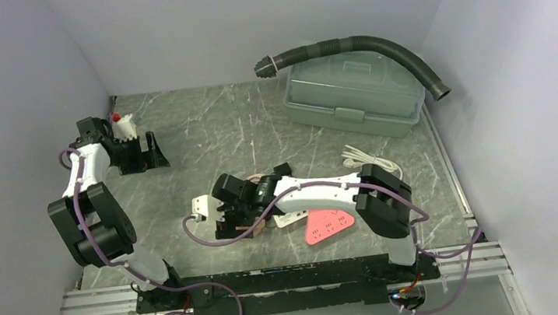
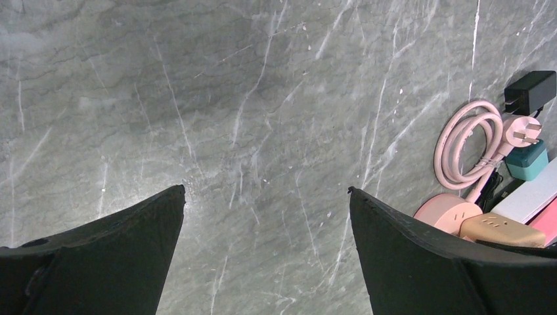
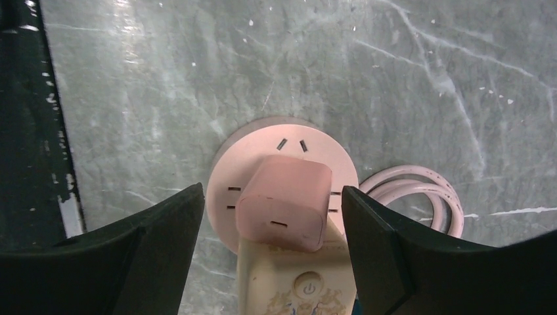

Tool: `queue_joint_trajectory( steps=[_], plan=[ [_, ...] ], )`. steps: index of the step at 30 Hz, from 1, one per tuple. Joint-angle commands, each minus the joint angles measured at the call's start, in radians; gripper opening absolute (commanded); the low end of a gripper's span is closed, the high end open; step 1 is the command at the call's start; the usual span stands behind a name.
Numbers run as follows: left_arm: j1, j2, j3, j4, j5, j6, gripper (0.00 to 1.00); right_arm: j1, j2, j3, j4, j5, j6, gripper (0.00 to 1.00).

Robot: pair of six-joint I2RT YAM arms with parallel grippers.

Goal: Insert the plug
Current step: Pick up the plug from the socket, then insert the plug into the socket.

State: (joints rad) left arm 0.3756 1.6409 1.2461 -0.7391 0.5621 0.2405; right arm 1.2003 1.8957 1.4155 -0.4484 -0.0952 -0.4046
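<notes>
In the right wrist view a pink cube-shaped plug [image 3: 286,203] stands on a round pink socket [image 3: 263,147] with slots around its face. My right gripper [image 3: 270,189] is open, its black fingers [image 3: 387,236] on either side of the plug with a gap on each side. A cream power strip [image 3: 295,289] with a power button lies under the plug's near side. From above, the right gripper [image 1: 236,209] is low over the table's middle. My left gripper [image 2: 266,190] is open over bare marble at the far left [image 1: 152,151].
A pink coiled cord [image 3: 420,193] lies right of the socket. The left wrist view shows its three-pin plug [image 2: 522,131] beside a black adapter [image 2: 532,88]. A white adapter [image 1: 203,207], pink power strip [image 1: 328,224], white cable [image 1: 374,161], green toolbox [image 1: 351,91] and black hose [image 1: 358,43] are around.
</notes>
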Motion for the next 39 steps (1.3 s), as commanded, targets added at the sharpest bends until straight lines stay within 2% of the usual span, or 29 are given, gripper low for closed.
queue_joint_trajectory(
  steps=[1,6,8,10,14,17,20,26,29,34,39],
  plan=[
    [0.009,-0.001,0.032,0.005,0.035,0.002,1.00,0.003,0.019,0.051,0.001,0.064,-0.011,0.76],
    [0.014,-0.004,0.036,0.001,0.040,0.006,1.00,0.002,0.027,0.070,-0.009,0.076,-0.002,0.57],
    [0.014,-0.005,0.032,0.001,0.044,0.005,1.00,0.002,0.023,0.081,-0.016,0.074,-0.004,0.45],
    [0.013,-0.008,0.030,0.002,0.046,0.006,1.00,0.002,0.021,0.098,-0.028,0.071,-0.005,0.38],
    [0.013,-0.011,0.017,0.007,0.047,0.008,1.00,0.002,0.020,0.138,-0.068,0.044,-0.019,0.25],
    [0.014,-0.013,0.007,0.007,0.052,0.014,1.00,-0.002,0.020,0.173,-0.120,0.008,-0.037,0.22],
    [0.015,-0.012,0.002,0.006,0.063,0.023,1.00,-0.025,0.020,0.220,-0.195,-0.069,-0.062,0.13],
    [0.014,-0.003,-0.001,0.002,0.087,0.036,1.00,-0.134,0.047,0.346,-0.390,-0.396,-0.116,0.15],
    [0.014,0.000,-0.003,0.007,0.092,0.043,1.00,-0.179,0.099,0.455,-0.499,-0.485,-0.136,0.15],
    [0.014,0.007,-0.009,0.010,0.079,0.062,1.00,-0.210,0.163,0.546,-0.570,-0.547,-0.147,0.13],
    [0.014,0.000,-0.022,0.029,0.064,0.078,1.00,-0.211,0.187,0.543,-0.579,-0.564,-0.154,0.08]
  ],
)
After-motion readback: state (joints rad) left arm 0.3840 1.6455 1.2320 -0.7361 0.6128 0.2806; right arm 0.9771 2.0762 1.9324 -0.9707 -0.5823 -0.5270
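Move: The pink plug sits almost between the right hand's open pads, about 1 cm ahead and 1 cm below. It stands on the round pink socket, whose middle is some 5 cm below the hand and 1 cm to its right; the wooden cube is about 4 cm to the hand's right. The pink cable coil lies around 8 cm ahead and 7 cm right. From the idle left hand the plug is about 24 cm right and 16 cm back. Sink the right gripper the last 1 cm while easing it 1 cm forward, and close the fingers on the sides of the pink plug. Keep that pinch and lift away from the round socket, roughly 7 cm up and drifting about 3 cm forward, while the fingertips swing some 20 degrees back towards the base; settle down by about 1 cm at the end. ##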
